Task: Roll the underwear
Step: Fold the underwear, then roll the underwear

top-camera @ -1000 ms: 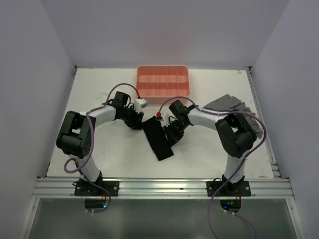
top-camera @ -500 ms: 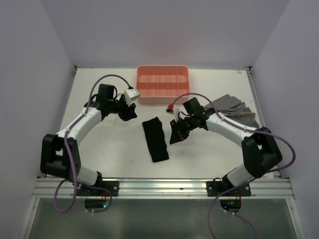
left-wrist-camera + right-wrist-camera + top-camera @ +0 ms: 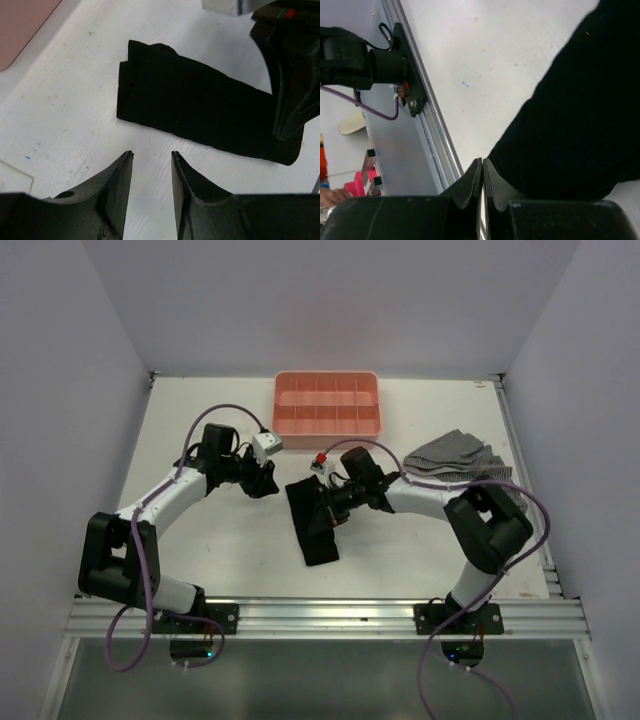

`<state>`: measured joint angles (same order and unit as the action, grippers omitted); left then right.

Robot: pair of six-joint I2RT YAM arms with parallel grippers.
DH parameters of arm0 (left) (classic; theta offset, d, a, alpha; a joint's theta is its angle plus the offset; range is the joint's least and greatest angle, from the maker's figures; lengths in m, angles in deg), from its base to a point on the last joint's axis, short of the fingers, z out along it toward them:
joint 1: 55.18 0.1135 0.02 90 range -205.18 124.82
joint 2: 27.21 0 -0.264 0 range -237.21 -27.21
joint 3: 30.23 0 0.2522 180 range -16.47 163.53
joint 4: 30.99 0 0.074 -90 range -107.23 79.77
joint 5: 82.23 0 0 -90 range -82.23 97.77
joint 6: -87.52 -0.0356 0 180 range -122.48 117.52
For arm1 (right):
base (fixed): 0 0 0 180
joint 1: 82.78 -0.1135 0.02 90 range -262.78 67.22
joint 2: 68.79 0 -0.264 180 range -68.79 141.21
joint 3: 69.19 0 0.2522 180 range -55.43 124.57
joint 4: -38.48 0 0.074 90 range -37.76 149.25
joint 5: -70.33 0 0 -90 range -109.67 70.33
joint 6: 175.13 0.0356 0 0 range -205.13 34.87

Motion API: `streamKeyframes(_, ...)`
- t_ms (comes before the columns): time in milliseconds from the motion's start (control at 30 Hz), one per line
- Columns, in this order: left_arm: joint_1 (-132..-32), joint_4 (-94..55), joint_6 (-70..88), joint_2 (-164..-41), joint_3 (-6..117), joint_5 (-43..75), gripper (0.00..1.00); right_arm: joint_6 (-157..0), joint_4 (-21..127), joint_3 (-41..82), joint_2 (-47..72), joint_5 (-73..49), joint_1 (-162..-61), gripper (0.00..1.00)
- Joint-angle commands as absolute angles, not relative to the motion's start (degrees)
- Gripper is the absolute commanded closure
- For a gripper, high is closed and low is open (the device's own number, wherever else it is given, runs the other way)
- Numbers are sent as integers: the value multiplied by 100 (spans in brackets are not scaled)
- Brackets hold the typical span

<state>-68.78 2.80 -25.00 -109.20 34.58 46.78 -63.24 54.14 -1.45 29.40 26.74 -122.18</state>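
The underwear (image 3: 314, 532) is a black fabric strip folded long and narrow, lying flat at the table's middle; it also shows in the left wrist view (image 3: 200, 115) and the right wrist view (image 3: 585, 115). My left gripper (image 3: 266, 484) is open and empty, its tips (image 3: 151, 155) over bare table a short way left of the strip's far end. My right gripper (image 3: 324, 506) is low over the strip's middle. Its jaws (image 3: 482, 162) are pressed shut, with the fabric beside them and nothing visibly between them. The right gripper also shows in the left wrist view (image 3: 290, 75).
A pink compartment tray (image 3: 328, 403) stands at the back centre. A grey checked cloth (image 3: 455, 452) lies at the right, behind the right arm. The metal front rail (image 3: 427, 135) and the left arm's base (image 3: 395, 65) show in the right wrist view.
My right gripper has moved left over the middle of the underwear. My left gripper has risen. The underwear has stayed in place.
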Motion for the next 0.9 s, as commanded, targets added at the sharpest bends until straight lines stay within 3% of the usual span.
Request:
streamKeyframes(0, -6915, -79, -2190, -11105, 3723, 4908, 60, -5902, 4750, -348, 3447, 2946, -12163, 93)
streamKeyframes(300, -6915, -185, -2120, -11272, 3662, 5066, 59, -5736, 4628, -533, 4555, 3095, -11776, 97)
streamKeyframes(600, -6897, -123, -1927, -11360, 3838, 6339, 61, -4427, 2755, -797, 3044, 3560, -11768, 95)
streamKeyframes(867, -7205, -1878, -303, -11781, 3241, 7132, 66, -4550, 2590, -937, 3674, 3377, -11768, 96)
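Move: The folded underwear's middle lies nearly straight under the right hand, about 8 cm below and perhaps 1 cm ahead. From the left hand it is some 11 cm to the right, 8 cm back and 10 cm below. The pink bin stands about 29 cm ahead of the right hand and 2 cm to its right; the white cloth is roughly 9 cm ahead of the left hand and 12 cm to its left. Right hand, fingers shut, dips about 7.5 cm toward the underwear, then rises 9; left swings 5 cm right toward it. ##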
